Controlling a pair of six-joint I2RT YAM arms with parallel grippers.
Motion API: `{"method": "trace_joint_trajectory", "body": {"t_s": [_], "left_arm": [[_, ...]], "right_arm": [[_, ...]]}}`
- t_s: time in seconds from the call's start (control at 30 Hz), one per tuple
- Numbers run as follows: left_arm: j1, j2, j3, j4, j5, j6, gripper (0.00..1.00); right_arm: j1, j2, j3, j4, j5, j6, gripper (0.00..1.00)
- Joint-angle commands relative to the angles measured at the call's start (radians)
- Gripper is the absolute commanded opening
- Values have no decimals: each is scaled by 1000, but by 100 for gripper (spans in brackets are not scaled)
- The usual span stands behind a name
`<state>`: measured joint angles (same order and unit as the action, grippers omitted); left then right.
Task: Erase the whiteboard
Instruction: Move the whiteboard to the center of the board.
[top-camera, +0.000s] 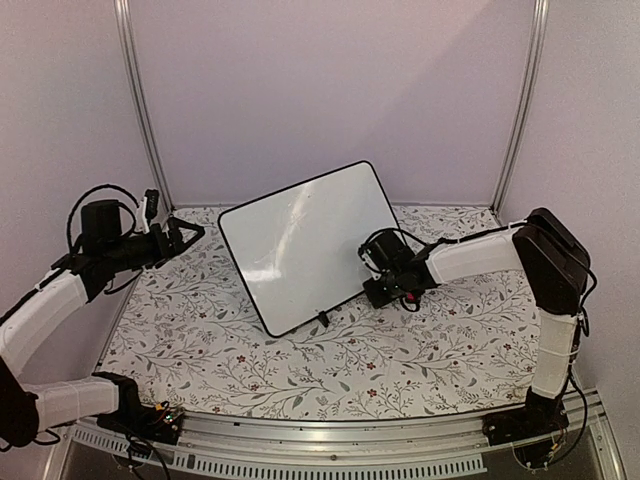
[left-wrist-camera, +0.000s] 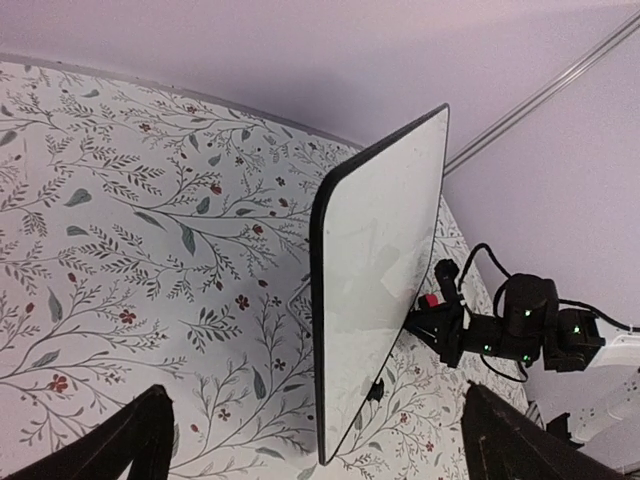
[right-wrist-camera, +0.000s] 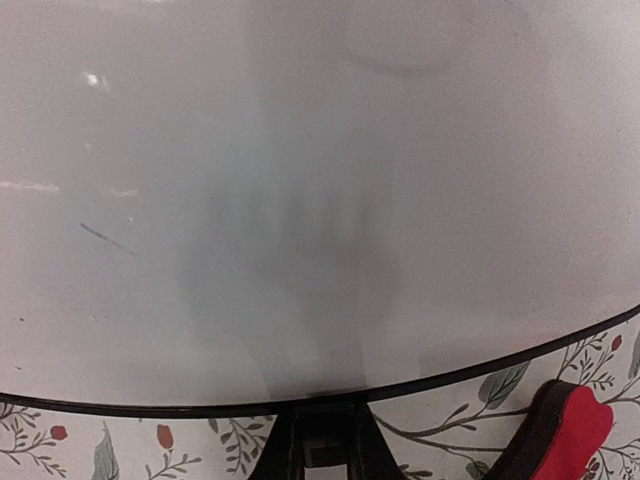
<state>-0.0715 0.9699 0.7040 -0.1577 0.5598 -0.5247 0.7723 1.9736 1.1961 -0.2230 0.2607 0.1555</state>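
Observation:
The whiteboard (top-camera: 300, 240) stands tilted on the table, white with a thin black frame. It looks nearly blank, with one short dark stroke (right-wrist-camera: 100, 238). It fills the right wrist view (right-wrist-camera: 320, 180) and shows at a slant in the left wrist view (left-wrist-camera: 375, 260). My left gripper (top-camera: 190, 238) is open and empty, in the air left of the board. My right gripper (top-camera: 375, 288) is at the board's lower right edge. The red eraser (right-wrist-camera: 568, 428) sits beside it, also seen from the left wrist (left-wrist-camera: 428, 300). A black piece (right-wrist-camera: 320, 440) meets the frame; I cannot tell whether it is my fingers or a foot.
A floral cloth (top-camera: 300, 370) covers the table. Pale walls and two metal posts (top-camera: 140, 100) close the back and sides. A small black foot (top-camera: 322, 318) sticks out under the board's lower edge. The right arm (top-camera: 480, 255) stretches across the table's right side.

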Motion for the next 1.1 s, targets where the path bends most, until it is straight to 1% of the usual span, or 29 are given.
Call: {"method": "trace_joint_trajectory", "body": {"t_s": [0.0, 0.13, 0.27, 0.37, 0.57, 0.7, 0.73, 0.83, 0.9, 0.93, 1.07], "left_arm": [[24, -4, 3, -17, -5, 1, 100], [34, -5, 3, -13, 7, -2, 100], [38, -6, 2, -10, 11, -3, 100], [39, -5, 2, -9, 14, -4, 100], [45, -5, 1, -6, 19, -4, 100], [45, -4, 0, -3, 23, -6, 100], [45, -4, 1, -2, 24, -5, 100], [46, -5, 0, -3, 22, -6, 100], [46, -4, 1, -5, 21, -6, 100], [46, -4, 1, -6, 21, -6, 100], [46, -8, 1, -6, 15, -6, 100]], "right_arm": [[-154, 44, 23, -38, 126, 177, 0], [-212, 52, 25, -97, 186, 260, 0], [-264, 40, -29, -134, 240, 362, 0], [-272, 3, -92, -157, 299, 446, 0], [-272, -69, -193, -181, 368, 619, 0], [-272, -87, -197, -193, 388, 654, 0], [-272, -88, -193, -202, 393, 662, 3], [-272, -91, -186, -206, 389, 671, 21], [-272, -101, -189, -199, 375, 673, 42], [-272, -112, -192, -196, 367, 674, 50], [-257, -151, -195, -210, 360, 680, 86]]}}
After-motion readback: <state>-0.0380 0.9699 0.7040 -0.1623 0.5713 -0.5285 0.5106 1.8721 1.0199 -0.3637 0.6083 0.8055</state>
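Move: The right hand, low at the table, still grips the whiteboard's right foot; the clear spot it is taken to lies about 20 cm right and 1 cm ahead. The board's middle is some 12 cm left, 6 cm ahead, 10 cm up; its other foot 10 cm left, 7 cm back; the eraser 9 cm right, level with the hand. From the left hand, the board's middle is roughly 28 cm right, 12 cm ahead, 12 cm lower. The right hand drags the whiteboard's foot about 20 cm right in a forward-bowed arc, turning clockwise, then opens. ##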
